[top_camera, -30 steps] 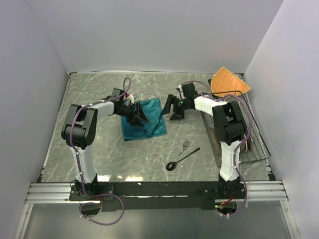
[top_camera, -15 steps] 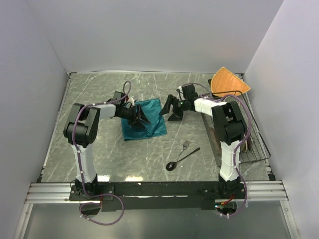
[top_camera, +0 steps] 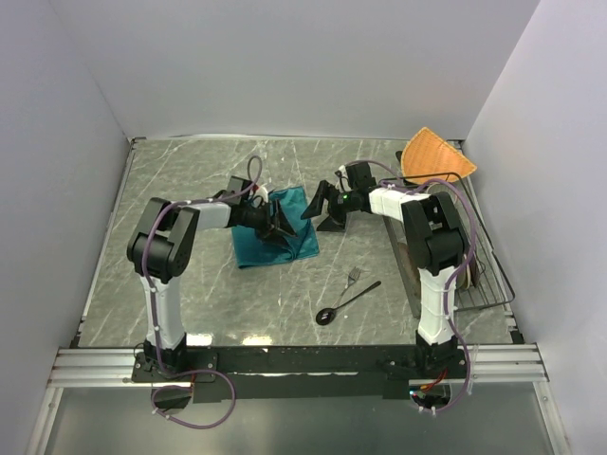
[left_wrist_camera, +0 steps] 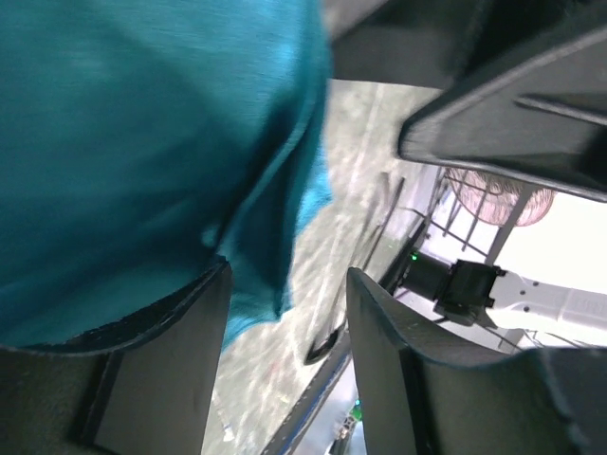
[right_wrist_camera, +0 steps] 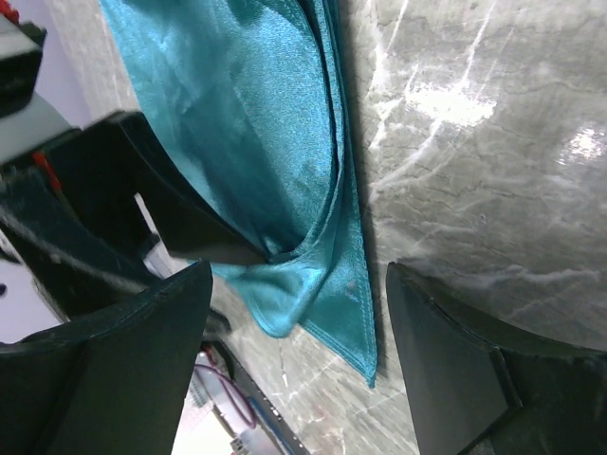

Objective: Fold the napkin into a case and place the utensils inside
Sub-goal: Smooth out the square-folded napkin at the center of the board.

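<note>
The teal napkin (top_camera: 273, 237) lies folded on the marble table, left of centre. My left gripper (top_camera: 282, 220) is low over its middle with jaws apart. In the left wrist view the napkin (left_wrist_camera: 142, 142) lies beyond the fingers (left_wrist_camera: 161, 370), and nothing is pinched in the left gripper (left_wrist_camera: 289, 284). My right gripper (top_camera: 321, 203) hovers open at the cloth's right edge. In the right wrist view the right gripper (right_wrist_camera: 299, 275) straddles the napkin's (right_wrist_camera: 256, 123) near corner. The silver fork (top_camera: 353, 276) and dark spoon (top_camera: 346, 303) lie apart from it, nearer the front.
An orange fan-shaped cloth (top_camera: 436, 156) sits at the back right corner. A wire rack (top_camera: 479, 280) with plates stands along the right edge, behind the right arm. Grey walls close in the table on three sides.
My left gripper has slid right across the napkin toward its right edge, and the forearm has stretched out flatter. The right gripper has barely shifted. Fork and spoon are unmoved.
</note>
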{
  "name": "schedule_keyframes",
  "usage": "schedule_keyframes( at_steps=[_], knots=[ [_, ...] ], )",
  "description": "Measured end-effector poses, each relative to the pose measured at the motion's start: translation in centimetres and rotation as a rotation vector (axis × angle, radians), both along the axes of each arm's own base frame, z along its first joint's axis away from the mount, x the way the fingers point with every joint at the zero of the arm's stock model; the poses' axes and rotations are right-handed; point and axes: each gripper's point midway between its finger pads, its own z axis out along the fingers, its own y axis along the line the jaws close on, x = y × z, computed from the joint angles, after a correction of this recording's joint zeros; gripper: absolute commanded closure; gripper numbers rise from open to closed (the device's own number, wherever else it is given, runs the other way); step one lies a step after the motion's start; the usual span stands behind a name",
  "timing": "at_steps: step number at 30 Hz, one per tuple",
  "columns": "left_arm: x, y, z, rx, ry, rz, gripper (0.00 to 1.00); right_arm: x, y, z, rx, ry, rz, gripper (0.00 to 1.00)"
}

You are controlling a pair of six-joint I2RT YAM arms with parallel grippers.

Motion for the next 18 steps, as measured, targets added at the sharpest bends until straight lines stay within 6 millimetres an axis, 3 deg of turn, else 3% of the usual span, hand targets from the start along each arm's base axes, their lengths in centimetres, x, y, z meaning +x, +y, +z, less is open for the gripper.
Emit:
schedule_keyframes(
  at_steps=[4, 12, 18],
  knots=[
    [-0.4, -1.6, 0.7, -0.031, -0.022, -0.027, 0.48, 0.0, 0.2, 0.0, 0.013, 0.011, -0.007, 0.18],
    [-0.9, -3.8, 1.8, -0.069, -0.076, -0.087, 0.45, 0.0, 0.1, 0.1, 0.040, 0.022, -0.016, 0.14],
    [-0.8, -5.3, 3.0, -0.002, -0.219, -0.184, 0.43, -0.1, -0.2, 0.1, 0.054, 0.026, -0.014, 0.16]
  ],
)
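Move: The napkin's loose folded right-hand edge, still puckered towards its near corner, lies about 4 cm to the left hand's right, level with it and some 2 cm below; the middle of the napkin is about 3 cm left and 3 cm ahead of that hand. The fork lies roughly 18 cm right and 12 cm back, the spoon 18 cm right and 18 cm back. From the right hand the same folded edge is about 5 cm left and 2 cm back. Over the napkin's folded right edge the left hand, starting with a finger on the cloth, travels about 5 cm right towards the right hand and rises some 3 cm, coming free of the top layer. Its fingers stay half open; late on, the wrist tips its forward side up and swings clockwise, each a bit over 10 degrees. The right hand stays, wide open, at the napkin's right edge. ##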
